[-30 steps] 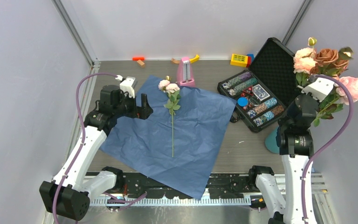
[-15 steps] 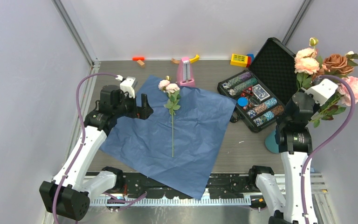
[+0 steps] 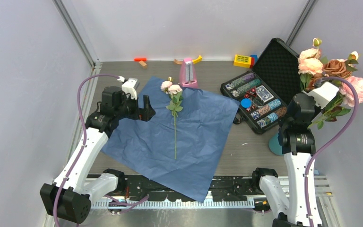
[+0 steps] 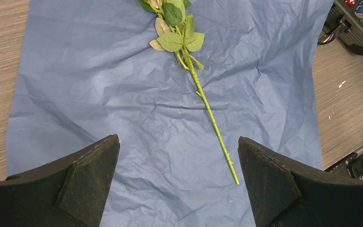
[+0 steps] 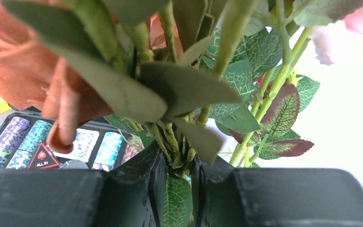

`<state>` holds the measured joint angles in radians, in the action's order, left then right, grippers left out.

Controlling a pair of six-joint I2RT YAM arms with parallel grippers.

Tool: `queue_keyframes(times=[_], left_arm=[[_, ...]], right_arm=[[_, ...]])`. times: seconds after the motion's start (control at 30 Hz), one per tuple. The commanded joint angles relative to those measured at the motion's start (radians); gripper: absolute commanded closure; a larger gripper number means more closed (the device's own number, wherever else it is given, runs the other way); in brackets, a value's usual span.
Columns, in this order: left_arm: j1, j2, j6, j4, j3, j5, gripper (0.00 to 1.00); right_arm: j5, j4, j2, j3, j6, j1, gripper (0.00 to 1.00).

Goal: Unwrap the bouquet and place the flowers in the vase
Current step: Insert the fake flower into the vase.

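The blue paper [image 3: 170, 142] lies unwrapped and flat on the table, with one long-stemmed flower [image 3: 174, 106] lying on it. My left gripper [image 3: 147, 109] hovers over the paper's left part, open and holding nothing. In the left wrist view, the stem [image 4: 203, 92] runs across the paper [image 4: 99, 85] toward my right fingertip, apart from the open left gripper [image 4: 178, 142]. My right gripper [image 5: 177, 158] is shut on the green stems [image 5: 170, 135] of a bunch of pink and peach flowers [image 3: 333, 71]. It holds them high at the right. The teal vase [image 3: 275, 143] stands below, mostly hidden by the arm.
An open black case of poker chips [image 3: 260, 101] sits right of the paper. A pink metronome [image 3: 188, 73] stands at the paper's far edge. Small toys lie along the back wall: a yellow block [image 3: 242, 60] and an orange piece [image 3: 140, 60]. Walls close in on both sides.
My right wrist has turned and shifted a little, and the bunch of flowers swayed with it. The left arm, the paper and the single flower have not moved.
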<state>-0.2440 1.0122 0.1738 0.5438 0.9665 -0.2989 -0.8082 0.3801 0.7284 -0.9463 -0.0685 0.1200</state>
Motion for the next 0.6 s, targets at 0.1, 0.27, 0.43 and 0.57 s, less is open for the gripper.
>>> queue_keyframes(times=[0.1,0.27,0.43,0.57], left_arm=[[-0.005,-0.016,-0.015,-0.012,0.000,-0.018,0.00],[-0.005,-0.017,-0.016,-0.011,-0.001,-0.020,0.00],[-0.006,-0.018,-0.016,-0.012,-0.001,-0.020,0.00],[-0.006,-0.019,-0.017,-0.012,-0.001,-0.021,0.00]], right_arm=[[0.018,-0.013,-0.030,0.009,-0.029,0.004,0.68],[0.044,0.000,-0.037,0.009,-0.045,0.003,0.63],[0.077,0.017,-0.055,0.011,-0.063,0.003,0.54],[0.114,0.041,-0.073,0.010,-0.073,0.003,0.40]])
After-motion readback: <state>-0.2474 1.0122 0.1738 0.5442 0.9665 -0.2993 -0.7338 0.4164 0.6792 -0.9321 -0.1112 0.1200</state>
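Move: The teal vase is below the right hand, its middle some 23 cm down and about 3 cm ahead, with the rose stems between the fingers over it. The open poker-chip case lies roughly 22 cm ahead, 11 cm to the left and 30 cm down. From the idle left hand the vase is about 45 cm to the right, 3 cm back and 14 cm lower. The right hand frees the rose stems above the vase, fingers spreading to half-open, easing about 1 cm left. ##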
